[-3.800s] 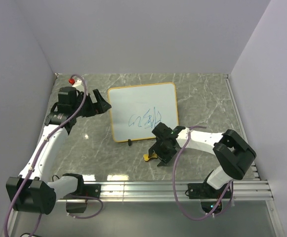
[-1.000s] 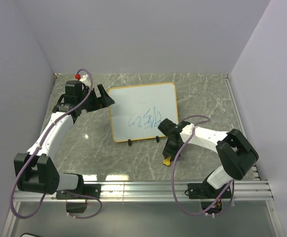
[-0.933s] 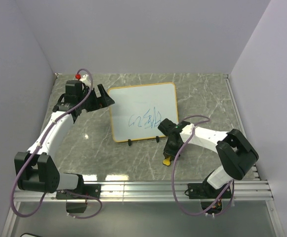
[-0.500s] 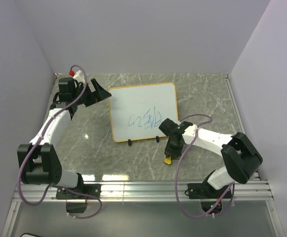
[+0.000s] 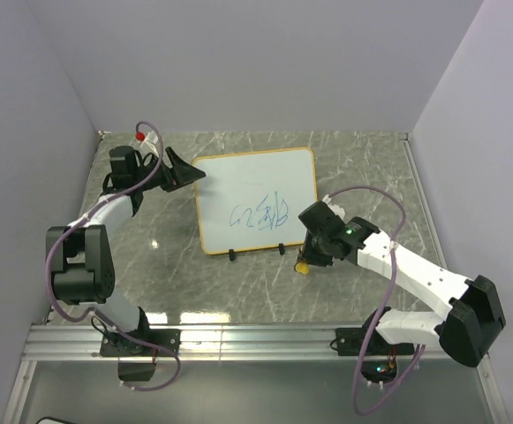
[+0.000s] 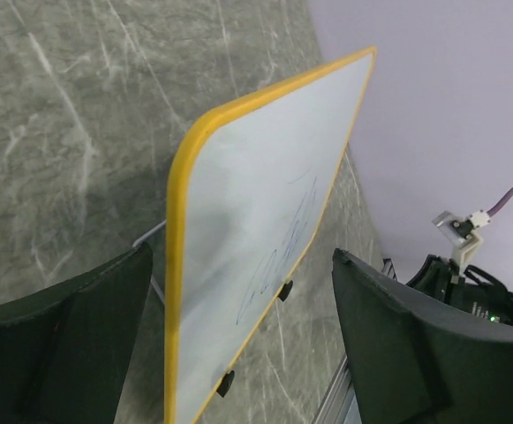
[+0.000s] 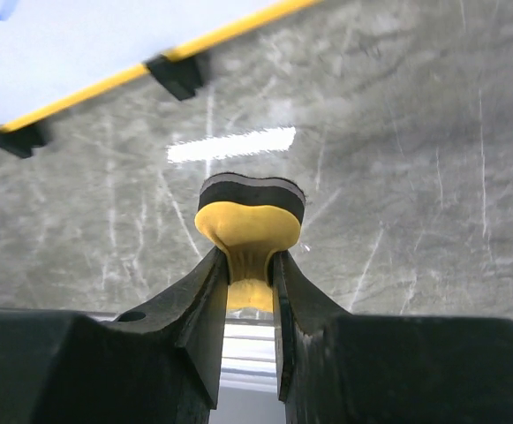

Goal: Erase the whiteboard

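Note:
The whiteboard stands tilted on the marble table, a thin yellow frame around it and a blue scribble low on its face. My left gripper is at its upper left corner. In the left wrist view my left gripper is open, its two fingers either side of the board's yellow edge without touching it. My right gripper hovers just off the board's lower right corner, shut on the yellow eraser. The right wrist view shows the eraser pinched at its narrow waist, dark felt side facing away.
Two black clip feet hold the board's bottom edge. An aluminium rail runs along the table's near edge. Lavender walls close in the left, back and right sides.
The right arm has lifted the eraser off the table and carried it a little toward the board. The left gripper has moved in over the board's left edge.

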`<state>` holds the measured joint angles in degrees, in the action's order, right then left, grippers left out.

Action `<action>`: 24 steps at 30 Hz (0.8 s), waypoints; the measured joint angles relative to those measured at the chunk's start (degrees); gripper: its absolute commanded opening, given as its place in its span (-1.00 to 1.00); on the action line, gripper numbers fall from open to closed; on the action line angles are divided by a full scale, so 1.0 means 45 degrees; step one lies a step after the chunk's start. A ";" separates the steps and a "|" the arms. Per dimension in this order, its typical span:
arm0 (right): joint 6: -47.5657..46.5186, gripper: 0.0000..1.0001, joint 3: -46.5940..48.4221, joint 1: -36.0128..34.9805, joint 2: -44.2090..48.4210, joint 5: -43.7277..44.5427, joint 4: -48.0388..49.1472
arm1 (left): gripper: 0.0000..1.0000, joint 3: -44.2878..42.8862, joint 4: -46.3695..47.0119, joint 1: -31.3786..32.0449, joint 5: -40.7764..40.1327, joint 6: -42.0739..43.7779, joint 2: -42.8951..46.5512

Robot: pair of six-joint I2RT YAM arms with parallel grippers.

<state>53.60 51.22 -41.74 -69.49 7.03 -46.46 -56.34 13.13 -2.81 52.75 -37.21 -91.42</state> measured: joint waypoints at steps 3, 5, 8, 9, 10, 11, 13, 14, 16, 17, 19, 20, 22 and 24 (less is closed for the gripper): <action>-0.0447 -1.00 0.0073 0.0044 0.0282 0.0063 0.0068 | 0.69 0.0248 0.0578 0.0199 0.0092 -0.0049 -0.0049; -0.0719 -1.00 0.0073 0.0083 0.0345 0.0029 0.0126 | 0.67 0.0398 0.0899 0.0330 0.0083 -0.0092 -0.0141; -0.1277 -1.00 0.0087 0.0199 0.0345 -0.0165 0.0418 | 0.55 0.0563 0.1409 0.0491 0.0063 -0.0219 -0.0505; -0.1491 -1.00 0.0126 0.0267 0.0325 -0.0291 0.0544 | 0.48 0.0583 0.1501 0.0520 0.0058 -0.0248 -0.0646; -0.1710 -1.00 0.0228 0.0369 0.0282 -0.0520 0.0695 | 0.43 0.0602 0.1603 0.0539 0.0049 -0.0296 -0.0787; -0.1914 -1.00 0.0413 0.0476 0.0175 -0.0753 0.0816 | 0.36 0.0602 0.1695 0.0549 0.0019 -0.0345 -0.0942; -0.2433 -1.00 0.1185 0.0704 -0.0418 -0.1243 0.1214 | 0.16 0.0612 0.1938 0.0549 0.0010 -0.0471 -0.1195; -0.2618 -1.00 0.1642 0.0758 -0.0806 -0.1428 0.1457 | 0.10 0.0607 0.2079 0.0549 0.0015 -0.0539 -0.1297; -0.3070 -1.00 0.2982 0.0821 -0.1972 -0.1817 0.1773 | -0.07 0.0612 0.2293 0.0597 0.0024 -0.0651 -0.1491; -0.3249 -1.00 0.3740 0.0835 -0.2599 -0.1982 0.1807 | -0.14 0.0607 0.2356 0.0656 0.0029 -0.0661 -0.1559; -0.3609 -1.00 0.5304 0.0840 -0.3944 -0.2283 0.2127 | -0.33 0.0607 0.2438 0.0816 0.0058 -0.0670 -0.1671; -0.3769 -1.00 0.6125 0.0840 -0.4663 -0.2482 0.2220 | -0.41 0.0607 0.2487 0.0889 0.0068 -0.0597 -0.1729; -0.3973 -1.00 0.7320 0.0831 -0.5693 -0.2749 0.2356 | -0.57 0.0607 0.2565 0.0933 0.0189 -0.0573 -0.1749; -0.4143 -1.00 0.8242 0.0792 -0.6562 -0.2929 0.2419 | -0.63 0.0578 0.2735 0.1030 0.0447 -0.0622 -0.1749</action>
<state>34.96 88.31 -38.17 -99.02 -6.15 -35.57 -53.74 25.43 1.83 54.76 -40.01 -99.29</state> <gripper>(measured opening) 0.290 0.233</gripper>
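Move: The right hand, holding the eraser, has the blue writing about 13 cm ahead, 11 cm to its left and some 3 cm lower. The right clip on the whiteboard's near edge is about 5 cm ahead, 6 left and 9 below; the left clip is about 4 ahead, 18 left and 9 below. For the left hand, open, the whiteboard's left edge is level ahead, some 2 cm to its right and 4 cm below. Forward and to the left, rising some 8 cm, the right hand swings the still-pinched eraser about 20 cm across from the near edge to over the left end of the writing, slow at first and then fast, turning counter-clockwise and tipping its fingers outward. The left hand sinks and slides right, about 4 cm each, closing its wide-open fingers around the whiteboard's left edge to pinch it. ##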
